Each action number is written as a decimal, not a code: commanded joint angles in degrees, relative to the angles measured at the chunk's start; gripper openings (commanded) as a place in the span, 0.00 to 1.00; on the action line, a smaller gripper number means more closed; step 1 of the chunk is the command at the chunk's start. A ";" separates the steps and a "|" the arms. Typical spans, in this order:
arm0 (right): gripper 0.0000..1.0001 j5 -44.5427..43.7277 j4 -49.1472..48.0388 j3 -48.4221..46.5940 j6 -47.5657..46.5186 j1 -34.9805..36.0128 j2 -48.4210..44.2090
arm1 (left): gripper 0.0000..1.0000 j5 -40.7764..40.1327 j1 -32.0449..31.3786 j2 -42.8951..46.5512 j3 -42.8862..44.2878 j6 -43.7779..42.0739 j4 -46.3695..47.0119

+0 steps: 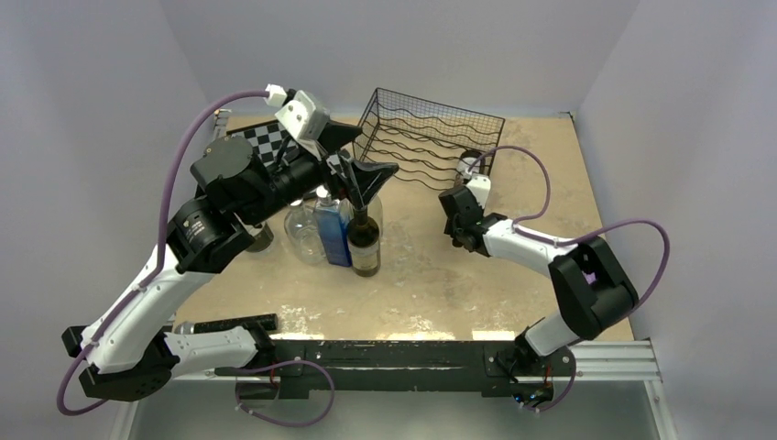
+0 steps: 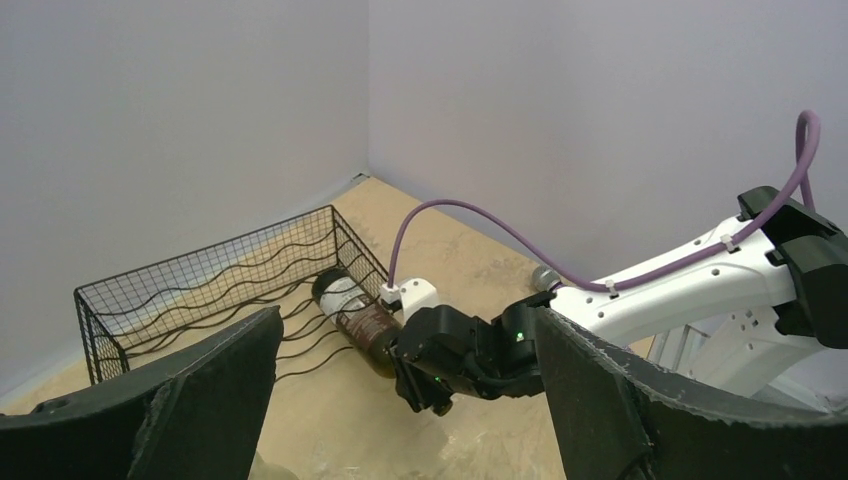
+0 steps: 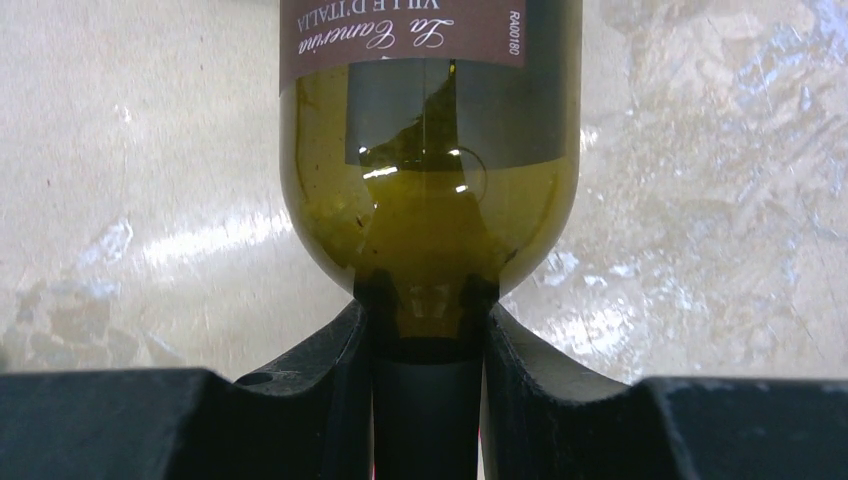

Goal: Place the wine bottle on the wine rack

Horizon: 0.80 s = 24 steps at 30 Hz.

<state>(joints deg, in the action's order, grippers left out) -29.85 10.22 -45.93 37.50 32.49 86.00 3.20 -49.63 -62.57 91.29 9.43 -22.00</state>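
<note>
The wine bottle is green glass with a brown label. It lies nearly flat, and my right gripper is shut on its neck. In the left wrist view the wine bottle points base-first into the right front corner of the black wire wine rack. I cannot tell whether it rests on the wires. From above, the wine rack stands at the back centre and the right wrist covers most of the bottle. My left gripper hangs open and holds nothing, left of the rack.
Below the left gripper stand a dark labelled bottle, a blue bottle and a clear glass jar. A chessboard lies at the back left. Walls close in the back and both sides.
</note>
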 commanded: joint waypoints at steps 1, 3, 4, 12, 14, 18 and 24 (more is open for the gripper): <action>0.00 -6.43 -11.75 -5.72 0.27 -0.78 1.66 | 0.99 1.61 -0.12 -0.57 2.98 -0.24 -0.76; 0.00 -6.27 -13.72 -6.38 -1.19 -1.34 3.10 | 0.99 1.63 -0.12 -0.71 3.37 -0.69 -1.30; 0.00 -6.34 -13.96 -7.28 -1.98 -1.56 3.84 | 0.99 1.59 -0.10 -0.64 3.49 -0.87 -1.64; 0.00 -8.51 -8.55 -13.57 -5.03 -2.51 8.74 | 0.99 0.90 -0.10 0.23 3.33 -2.25 -2.41; 0.00 -9.13 -4.09 -15.99 -4.27 -2.84 9.54 | 0.99 0.78 -0.07 0.40 3.28 -2.92 -2.43; 0.00 -12.69 3.11 -19.94 -1.73 -3.29 11.69 | 0.99 0.89 -0.05 0.00 3.42 -3.71 -2.01; 0.00 -12.77 10.10 -24.38 0.73 -4.72 14.04 | 0.99 1.85 -0.07 -1.20 4.13 -3.72 -1.63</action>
<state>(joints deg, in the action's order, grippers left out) -35.40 19.44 -64.31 35.16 29.34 101.06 4.16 -49.63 -63.40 92.71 6.39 -24.99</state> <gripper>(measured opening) 0.363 0.991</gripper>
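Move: The right hand, low over the table, still grips the wine bottle by its neck. The bottle already points into the wine rack's right end, whose middle lies about 19 cm ahead, 3 cm to the right and slightly lower. The standing dark bottle is roughly 20 cm left and 9 cm back of this hand, with the clear bottle 20 cm left and about level. From the open, high left hand, the rack's right end lies some 30 cm ahead, 22 cm right and 47 cm down. Keeping its grip on the neck, the right hand pushes the bottle base-first, forward and nearly level, deeper into the right end of the wine rack, about 5.5 cm in all, most of it in the first half before the reach slows almost to nothing. As it slows, the hand eases a centimetre or so to the right and the wrist rolls and swings clockwise, some 10 degrees together, carrying the bottle's base towards the rack's right end wall. ##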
